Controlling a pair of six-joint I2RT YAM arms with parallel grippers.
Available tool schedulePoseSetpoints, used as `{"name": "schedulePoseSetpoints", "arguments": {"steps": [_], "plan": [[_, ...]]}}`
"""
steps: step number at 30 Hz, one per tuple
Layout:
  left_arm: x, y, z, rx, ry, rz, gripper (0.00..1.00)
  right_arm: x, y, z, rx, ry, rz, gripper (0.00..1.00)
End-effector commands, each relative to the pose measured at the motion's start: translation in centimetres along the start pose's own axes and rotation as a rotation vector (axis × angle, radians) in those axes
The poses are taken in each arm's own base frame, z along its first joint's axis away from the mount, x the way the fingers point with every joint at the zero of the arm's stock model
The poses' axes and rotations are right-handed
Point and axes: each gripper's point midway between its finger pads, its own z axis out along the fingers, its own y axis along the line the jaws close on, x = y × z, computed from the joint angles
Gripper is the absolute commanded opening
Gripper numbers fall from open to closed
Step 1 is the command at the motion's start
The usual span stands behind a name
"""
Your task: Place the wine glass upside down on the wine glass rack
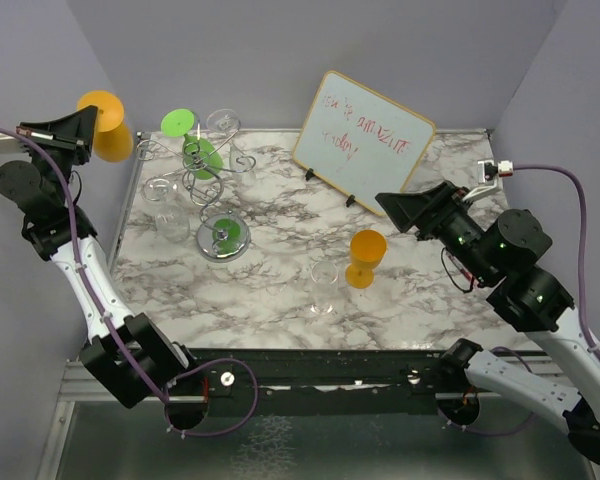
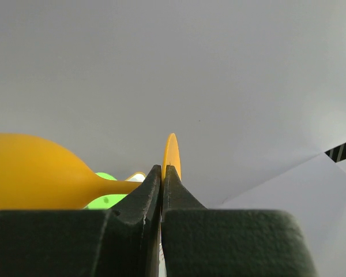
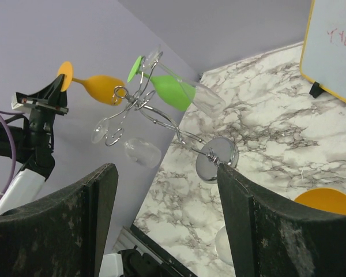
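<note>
My left gripper (image 1: 80, 128) is shut on the thin foot disc (image 2: 172, 154) of an orange wine glass (image 1: 107, 122), held in the air left of the wine glass rack (image 1: 212, 190). In the right wrist view the wine glass (image 3: 101, 88) lies roughly sideways, its bowl close to the rack's curled arms (image 3: 139, 101). On the rack hang a green glass (image 1: 198, 152) and clear glasses (image 1: 163, 195). My right gripper (image 1: 388, 204) stands open over the table's right side, with nothing between its fingers (image 3: 98, 219).
A second orange glass (image 1: 365, 257) and a clear glass (image 1: 323, 285) stand upright on the marble table (image 1: 280, 300). A whiteboard (image 1: 365, 130) leans at the back right. Purple walls close in the left, back and right.
</note>
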Motion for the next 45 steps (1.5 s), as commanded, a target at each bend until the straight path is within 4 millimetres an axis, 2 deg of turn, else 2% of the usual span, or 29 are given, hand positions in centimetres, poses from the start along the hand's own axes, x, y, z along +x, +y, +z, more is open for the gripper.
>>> {"name": "schedulePoseSetpoints", "arguments": {"steps": [1, 5, 7, 15, 26, 37, 45], "plan": [[0.2, 2.8, -0.7, -0.096, -0.018, -0.021, 0.00, -0.2, -0.7, 0.0, 0.034, -0.013, -0.023, 0.74], [0.9, 5.5, -1.9, -0.274, -0.012, -0.037, 0.00, 0.1, -0.7, 0.2, 0.034, 0.001, -0.025, 0.74], [1.0, 6.1, -2.6, -0.341, -0.013, -0.035, 0.00, 0.0, -0.8, 0.0, 0.040, -0.003, -0.026, 0.74], [2.8, 5.9, -4.0, -0.367, 0.037, -0.088, 0.00, -0.7, -0.8, -0.6, 0.047, -0.024, -0.033, 0.74], [4.8, 4.5, -5.1, -0.364, 0.096, -0.133, 0.00, -0.3, -1.0, -0.5, 0.049, -0.018, -0.007, 0.74], [8.4, 4.4, -3.8, -0.325, 0.226, -0.203, 0.00, 0.1, -1.5, 0.1, 0.064, -0.027, 0.022, 0.74], [9.2, 4.4, -2.8, -0.288, 0.267, -0.236, 0.00, 0.1, -1.6, 0.5, 0.070, -0.029, 0.011, 0.74]]}}
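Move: My left hand holds the orange wine glass upside down by its foot. The rack's empty far-left loop lies about 7 cm to the right, roughly 1 cm ahead and some 12 cm below. Hanging beside it are the green glass, about 6 cm ahead and 13 cm right of my left hand, and a clear glass, 7 cm back and 9 cm right, both some 18 cm below the hand. From my idle right hand that loop is about 45 cm left, 15 cm ahead and a little lower. I first sink my left hand about 8 cm, tipping the fingers down some 20 degrees so the orange glass hangs straighter. Then I ease back about 3 cm and swing right some 5 cm towards the rack's empty loop, creeping forward and slightly lower at the end, with the fingers staying shut on the glass's foot. ##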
